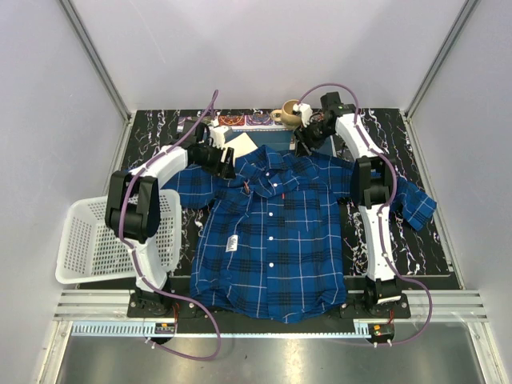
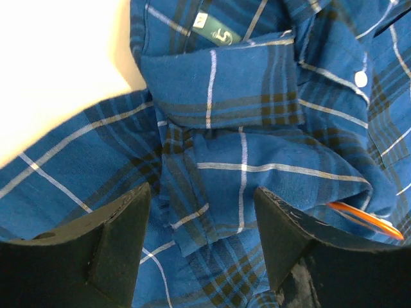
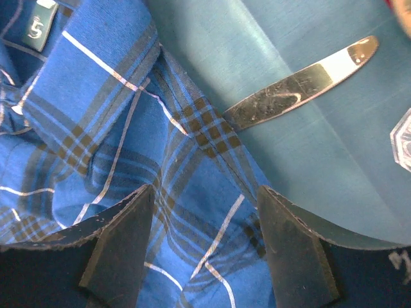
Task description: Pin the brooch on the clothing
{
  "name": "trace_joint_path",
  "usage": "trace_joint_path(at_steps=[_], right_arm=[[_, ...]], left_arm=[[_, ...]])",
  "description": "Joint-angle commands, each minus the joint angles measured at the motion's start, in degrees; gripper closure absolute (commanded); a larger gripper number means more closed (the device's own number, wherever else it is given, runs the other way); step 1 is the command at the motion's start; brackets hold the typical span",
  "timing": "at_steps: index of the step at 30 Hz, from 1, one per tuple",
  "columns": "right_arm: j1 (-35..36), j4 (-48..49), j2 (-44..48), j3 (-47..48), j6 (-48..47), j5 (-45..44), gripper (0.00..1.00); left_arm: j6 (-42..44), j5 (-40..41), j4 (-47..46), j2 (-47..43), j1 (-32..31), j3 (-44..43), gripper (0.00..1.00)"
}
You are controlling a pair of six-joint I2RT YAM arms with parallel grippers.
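The clothing (image 1: 272, 232), a blue and navy plaid shirt, lies flat with its collar toward the back. A small orange piece that looks like the brooch (image 1: 245, 185) rests on the shirt just below the left collar. In the left wrist view the brooch (image 2: 363, 218) shows as an orange sliver, partly hidden under a fold of the shirt. My left gripper (image 1: 220, 162) (image 2: 202, 192) hovers open over folded shirt fabric (image 2: 257, 160) by the left collar, holding nothing. My right gripper (image 1: 306, 144) (image 3: 205, 192) stands open over the shirt's right shoulder (image 3: 128, 128), with only cloth between its fingers.
A white basket (image 1: 96, 240) sits at the left table edge. A cup (image 1: 290, 111) and coasters (image 1: 244, 120) line the back. A white card (image 1: 242, 144) lies behind the collar. A gold metal blade (image 3: 302, 83) rests on a teal mat (image 3: 270, 38). A paper tag (image 1: 233, 244) lies on the shirt.
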State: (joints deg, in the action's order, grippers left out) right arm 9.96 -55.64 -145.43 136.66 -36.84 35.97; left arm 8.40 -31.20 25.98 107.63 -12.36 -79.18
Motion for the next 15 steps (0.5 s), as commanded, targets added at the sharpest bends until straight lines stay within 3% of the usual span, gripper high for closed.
trace_joint_path(at_steps=[1,5,8,11,13,14,15], right_arm=[[1.4,-0.2,-1.0,2.5,-2.1,-4.2,0.29],[1.5,0.0,-1.5,1.6,-2.6,-4.8,0.30],[1.5,0.2,-1.9,1.2,-2.8,-4.4,0.38],[1.5,0.2,-1.8,1.2,-2.6,-3.8,0.62],[1.5,0.2,-0.8,0.8,-2.5,-3.4,0.91],[1.4,0.3,-0.4,0.2,-2.4,-3.5,1.00],[1.4,0.4,0.1,-0.1,-2.0,-3.5,1.00]], left_arm=[[-4.6,1.4,2.0,2.4,0.3,-4.8,0.32],[-5.9,-0.9,1.8,4.1,0.3,-5.2,0.33],[-7.0,-2.6,0.8,4.8,0.4,-4.7,0.35],[-7.1,-3.7,0.7,5.6,0.4,-4.9,0.49],[-6.1,-3.7,0.3,5.1,0.4,-4.9,0.57],[-5.5,-3.6,0.0,4.3,0.4,-4.9,0.66],[-4.5,-3.5,-0.6,3.9,0.4,-4.8,0.69]])
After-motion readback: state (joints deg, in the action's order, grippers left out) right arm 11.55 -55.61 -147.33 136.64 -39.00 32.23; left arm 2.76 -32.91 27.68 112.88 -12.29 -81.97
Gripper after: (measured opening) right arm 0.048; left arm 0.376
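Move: The raised clothing fold for the left gripper lies just below its open tips, about 1 cm ahead, 2 cm right and 2 cm down. From that hand, an orange strip lies some 6 cm back and 4 cm right, the white napkin's bare corner 10 cm ahead and 4 cm right. The right gripper's spot, the clothing's shoulder edge, is about 2 cm below it and 1 cm left; the knife is roughly 5 cm ahead and 4 cm left, the glass 11 cm ahead and 1 cm right. Sink both open grippers about 2 cm into the clothing, tipping the left one's fingers some 10 degrees steeper, then hold that height and close. Bring the left fingers together to roughly half their gap around the raised fold, edging slightly right; shut the right fingers almost fully at the shoulder edge, staying in place. ##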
